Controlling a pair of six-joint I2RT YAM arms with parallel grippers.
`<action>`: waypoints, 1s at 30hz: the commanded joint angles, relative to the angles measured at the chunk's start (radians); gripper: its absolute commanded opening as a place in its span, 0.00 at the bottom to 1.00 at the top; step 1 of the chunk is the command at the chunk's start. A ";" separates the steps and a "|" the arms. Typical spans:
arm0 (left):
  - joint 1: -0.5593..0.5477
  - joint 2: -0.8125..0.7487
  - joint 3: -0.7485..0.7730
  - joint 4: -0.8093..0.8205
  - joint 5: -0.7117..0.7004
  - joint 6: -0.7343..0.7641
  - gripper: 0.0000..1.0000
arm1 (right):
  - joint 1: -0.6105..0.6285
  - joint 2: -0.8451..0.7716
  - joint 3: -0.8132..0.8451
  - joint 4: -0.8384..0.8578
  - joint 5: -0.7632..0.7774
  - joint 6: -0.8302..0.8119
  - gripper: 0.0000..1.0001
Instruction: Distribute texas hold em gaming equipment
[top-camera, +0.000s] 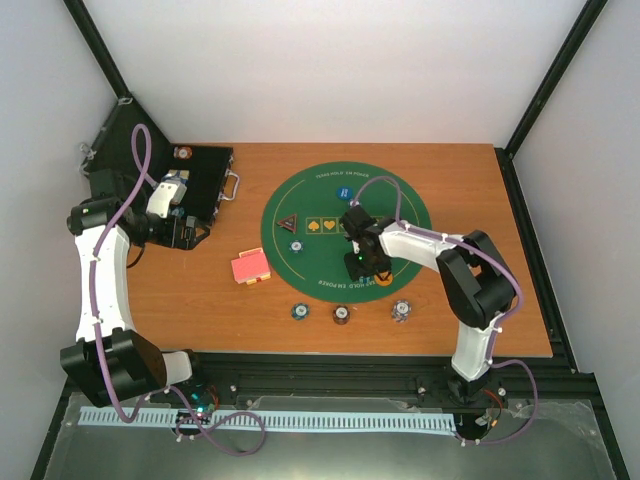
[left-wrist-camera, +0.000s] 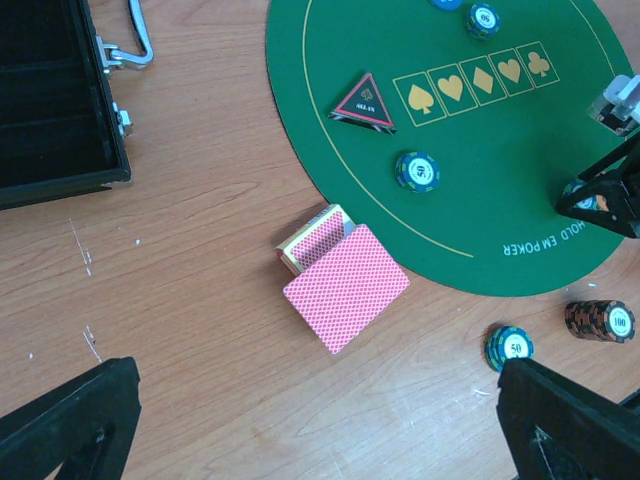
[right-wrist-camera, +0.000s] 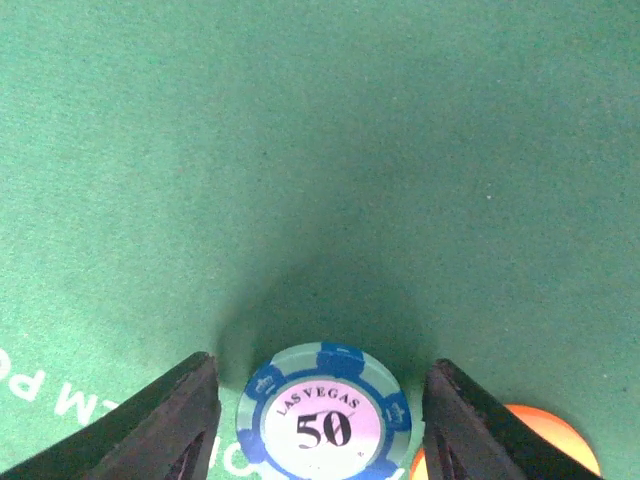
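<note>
My right gripper (top-camera: 362, 266) is low over the green mat (top-camera: 300, 205), open, its fingers (right-wrist-camera: 150, 425) on either side of a blue-and-white "50" chip (right-wrist-camera: 325, 420) with a gap each side. An orange button (right-wrist-camera: 545, 440) lies just right of it. My left gripper (top-camera: 186, 233) is open and empty above bare wood by the black case (top-camera: 200, 180). Red-backed cards (left-wrist-camera: 347, 285) lie in a neat stack askew on a card box left of the mat. A dark triangular button (left-wrist-camera: 364, 102) and another chip (left-wrist-camera: 417, 170) sit on the mat. A blue button (top-camera: 344, 192) lies at the mat's far side.
Three chip piles stand on the wood in front of the mat (top-camera: 298, 311), (top-camera: 341, 314), (top-camera: 402, 312). A chip (top-camera: 183, 153) sits at the case's far edge. The open case has a metal handle (top-camera: 233, 185). White walls enclose the table.
</note>
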 joint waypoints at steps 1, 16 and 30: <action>0.002 -0.005 0.019 -0.006 0.019 0.020 1.00 | 0.007 -0.068 0.018 -0.033 0.020 -0.007 0.62; 0.002 -0.003 0.034 -0.011 0.013 0.020 1.00 | 0.362 -0.239 0.004 -0.142 0.103 0.157 0.79; 0.002 -0.010 0.043 -0.023 0.016 0.023 1.00 | 0.413 -0.194 -0.116 -0.066 0.078 0.184 0.76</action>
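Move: The brown 100 stack, next to be taken, stands about 11 cm back and 6 cm left of the right hand, its middle near hand height. The blue 50 chips sit right between those fingers, with the orange chip some 5 cm to the hand's right. The green-blue 50 stack is about 9 cm back and 16 cm left, the grey stack 10 cm back and 9 cm right. From the left hand, the brown stack is roughly 39 cm right, 10 cm back and 22 cm below. The blue 50 chips, already loose between the fingers, are left behind as the right hand opens wider and rises nearly 8 cm. During the climb it swings back and left towards the brown 100 stack, about 12 cm back in all, then sinks some 4 cm and drifts slightly right, slowing with open fingers on either side of the stack's top. The wrist turns some 15 degrees counter-clockwise. ##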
